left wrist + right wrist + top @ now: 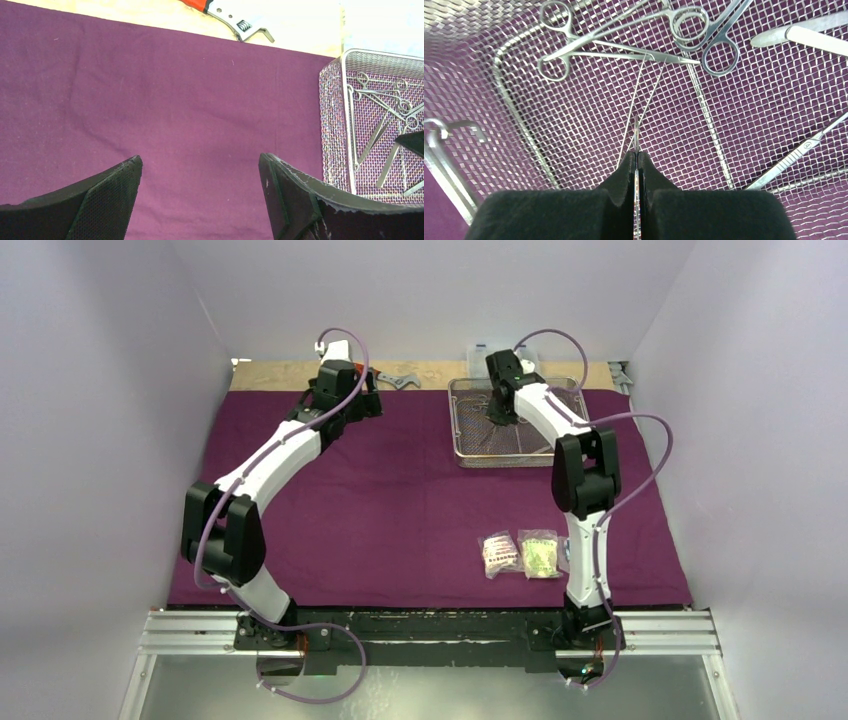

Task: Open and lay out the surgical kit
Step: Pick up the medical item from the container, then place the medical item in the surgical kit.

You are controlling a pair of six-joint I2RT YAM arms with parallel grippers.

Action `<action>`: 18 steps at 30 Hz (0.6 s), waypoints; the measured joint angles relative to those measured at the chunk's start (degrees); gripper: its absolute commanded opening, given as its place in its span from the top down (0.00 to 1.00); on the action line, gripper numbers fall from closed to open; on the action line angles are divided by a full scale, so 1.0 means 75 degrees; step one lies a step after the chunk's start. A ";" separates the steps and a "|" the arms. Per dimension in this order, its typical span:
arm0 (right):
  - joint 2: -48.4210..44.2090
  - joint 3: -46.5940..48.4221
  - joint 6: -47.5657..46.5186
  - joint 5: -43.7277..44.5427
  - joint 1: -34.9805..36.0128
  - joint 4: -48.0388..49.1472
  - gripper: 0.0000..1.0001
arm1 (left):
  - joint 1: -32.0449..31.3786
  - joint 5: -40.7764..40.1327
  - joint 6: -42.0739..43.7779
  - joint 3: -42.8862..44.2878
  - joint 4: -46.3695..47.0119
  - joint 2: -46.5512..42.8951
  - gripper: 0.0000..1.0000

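The dark-purple cloth (pixel 400 500) lies spread flat over the table. The silver wire-mesh tray (pixel 455 430) stands on its far right part. My right gripper (pixel 497 415) is down inside the tray, shut on a thin steel strip seen edge-on, the slim tweezers (pixel 636 132), with its fingertips (pixel 626 165) just above the mesh. Scissor-like forceps (pixel 574 50) and a second pair (pixel 709 35) lie beyond it in the tray (pixel 519 120). Three clear packets (pixel 497 552) (pixel 540 552) lie on the near right cloth. My left gripper (pixel 200 165) hovers open over bare cloth, left of the tray (pixel 345 125).
A red-handled wrench (pixel 235 20) lies on the bare wood past the cloth's far edge. A clear plastic box (pixel 485 348) stands behind the tray. A flat steel handle (pixel 794 155) and other instruments lie at the tray's right. Pale grey walls close in both sides.
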 measured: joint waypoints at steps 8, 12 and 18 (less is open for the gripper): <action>-0.0775 0.0137 -0.0140 -0.0236 0.0003 0.0195 1.00 | 0.0000 -0.0038 0.0000 -0.0114 -0.0015 -0.0262 0.14; -0.1416 0.0102 -0.0154 -0.0635 0.0082 0.0204 1.00 | 0.0000 -0.0058 -0.0006 -0.0242 -0.0015 -0.0493 0.14; -0.2760 -0.0813 -0.0032 -0.0968 0.0895 0.0181 1.00 | 0.0000 -0.0087 -0.0093 -0.0574 -0.0090 -0.0889 0.14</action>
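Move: Inside the tray, the right hand already holds a thin steel instrument. The open cloth left of the tray lies about 18 cm to its left, 8 cm back and 5 cm below, past the tray's left rim, which is 11 cm left and level in reach. Some 4 cm below it, tweezers lie about 3 cm left, and the scissors 3 cm left and 5 cm ahead. From the left hand that cloth is roughly 17 cm right, 4 cm back and 17 cm down. Lifting the pinched instrument steeply out of the tray, the right hand rises about 14 cm, nearly straight up at first, then swings left and back, some 7 cm left and 5 cm back in all, towards the tray's left rim and the cloth beyond. Its wrist tips up and turns counter-clockwise, fingers still shut. The open left hand eases back and up about 3 cm. ##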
